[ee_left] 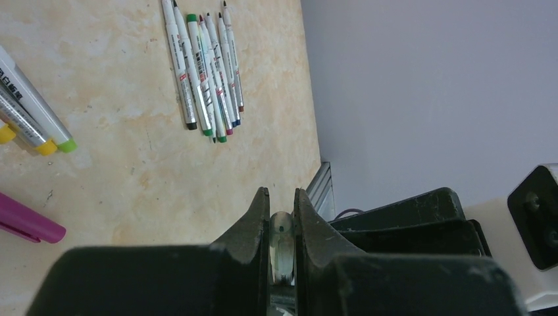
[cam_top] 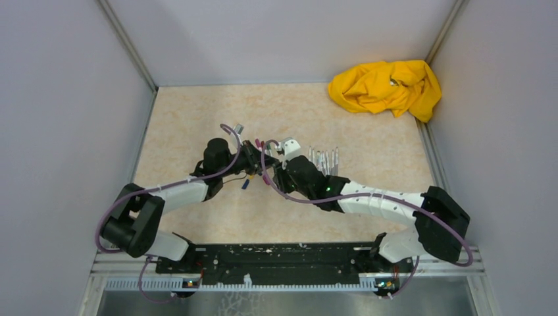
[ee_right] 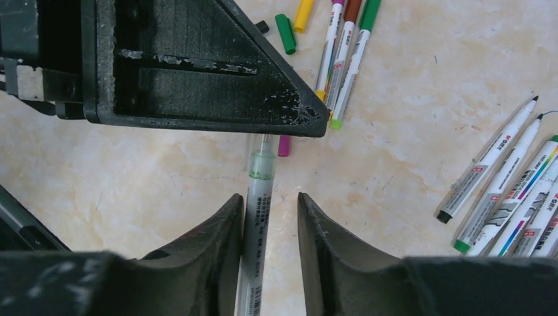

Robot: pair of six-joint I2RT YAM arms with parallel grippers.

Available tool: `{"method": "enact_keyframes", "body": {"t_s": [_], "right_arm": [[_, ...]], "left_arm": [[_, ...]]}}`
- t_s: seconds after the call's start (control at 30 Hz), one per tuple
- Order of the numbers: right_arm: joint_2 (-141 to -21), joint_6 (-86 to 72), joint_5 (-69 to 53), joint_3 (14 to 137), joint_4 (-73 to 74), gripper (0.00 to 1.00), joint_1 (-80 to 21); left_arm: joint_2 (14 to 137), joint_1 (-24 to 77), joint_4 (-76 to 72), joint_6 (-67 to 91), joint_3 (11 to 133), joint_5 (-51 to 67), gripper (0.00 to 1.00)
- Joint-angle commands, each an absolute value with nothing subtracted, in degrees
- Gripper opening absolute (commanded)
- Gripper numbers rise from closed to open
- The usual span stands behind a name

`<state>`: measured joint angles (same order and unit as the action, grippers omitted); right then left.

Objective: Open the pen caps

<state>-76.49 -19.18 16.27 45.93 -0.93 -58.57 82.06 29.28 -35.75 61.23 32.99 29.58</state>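
A grey-white pen [ee_right: 256,224] stands between the fingers of my right gripper [ee_right: 270,201]. It rests against the left finger, with a gap to the right finger, so the jaws are open. Its clear-capped end [ee_right: 260,148], past a green ring, runs into my left gripper [ee_right: 184,66]. In the left wrist view that gripper [ee_left: 281,197] is shut on the pale, see-through pen cap [ee_left: 281,227]. The two grippers meet at the table's middle [cam_top: 266,161]. Loose caps lie beyond: green [ee_right: 285,33], yellow [ee_right: 303,13] and magenta [ee_right: 283,145].
A row of uncapped pens [ee_left: 207,72] [cam_top: 322,159] lies to the right of the grippers. Three capped pens [ee_right: 342,59] lie close ahead. A crumpled yellow cloth [cam_top: 387,87] sits in the far right corner. Grey walls close in the table on three sides.
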Motion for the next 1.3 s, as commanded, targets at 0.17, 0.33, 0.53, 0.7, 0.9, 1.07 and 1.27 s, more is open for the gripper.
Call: {"method": "enact_keyframes", "body": {"t_s": [0.17, 0.33, 0.53, 0.7, 0.9, 1.07, 1.27], "right_arm": [[-78.1, -20.64, 14.24, 48.37, -3.86, 0.0, -57.63], [-76.64, -22.21, 14.47, 45.47, -4.04, 0.0, -57.57], [-74.32, -24.77, 14.75, 38.89, -5.61, 0.0, -57.65], [-68.99, -26.42, 15.42, 31.61, -6.88, 0.0, -57.65], [-64.19, -27.07, 15.81, 28.06, -6.05, 0.0, -57.73], [-63.24, -27.18, 15.71, 27.29, -5.8, 0.0, -57.66], [-62.02, -27.76, 15.03, 25.68, -6.28, 0.0, -57.74]], "left_arm": [[81.63, 29.62, -40.87, 65.91, 31.53, 28.36, 0.0], [81.78, 29.38, -39.82, 69.89, 32.79, 21.33, 0.0], [84.34, 27.73, -38.07, 74.66, 37.11, 15.54, 0.0], [86.86, 26.0, -32.89, 72.63, 43.58, 14.75, 0.0], [88.05, 24.3, -26.68, 68.5, 48.35, 14.4, 0.0], [88.86, 23.29, -26.27, 68.31, 48.69, 14.99, 0.0], [89.46, 21.89, -26.37, 68.64, 49.18, 15.04, 0.0]]}}
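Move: Between the open right fingertips lies the barrel of the white pen, practically at the hand point; the clear cap, pinched by the left fingers, is about 3 cm ahead, 2 left and 1 up. From the left hand, the pen's middle is some 4 cm back, 2 right and 2 lower. On the table 13 cm below the right hand: the purple cap 5 ahead, 5 left; capped pens 13 ahead, 4 left; uncapped pens 11 ahead, 16 right. Shutting on the barrel first, the right fingers pinch the pen while the left keeps its grip on the clear cap. Both hands then shift to the right with the pen stretched between them, the right about 3 cm, rising slightly and rolling some 15 degrees with its left side up, the left going about 2 cm forward before following roughly 2.5 cm right and tipping down. ##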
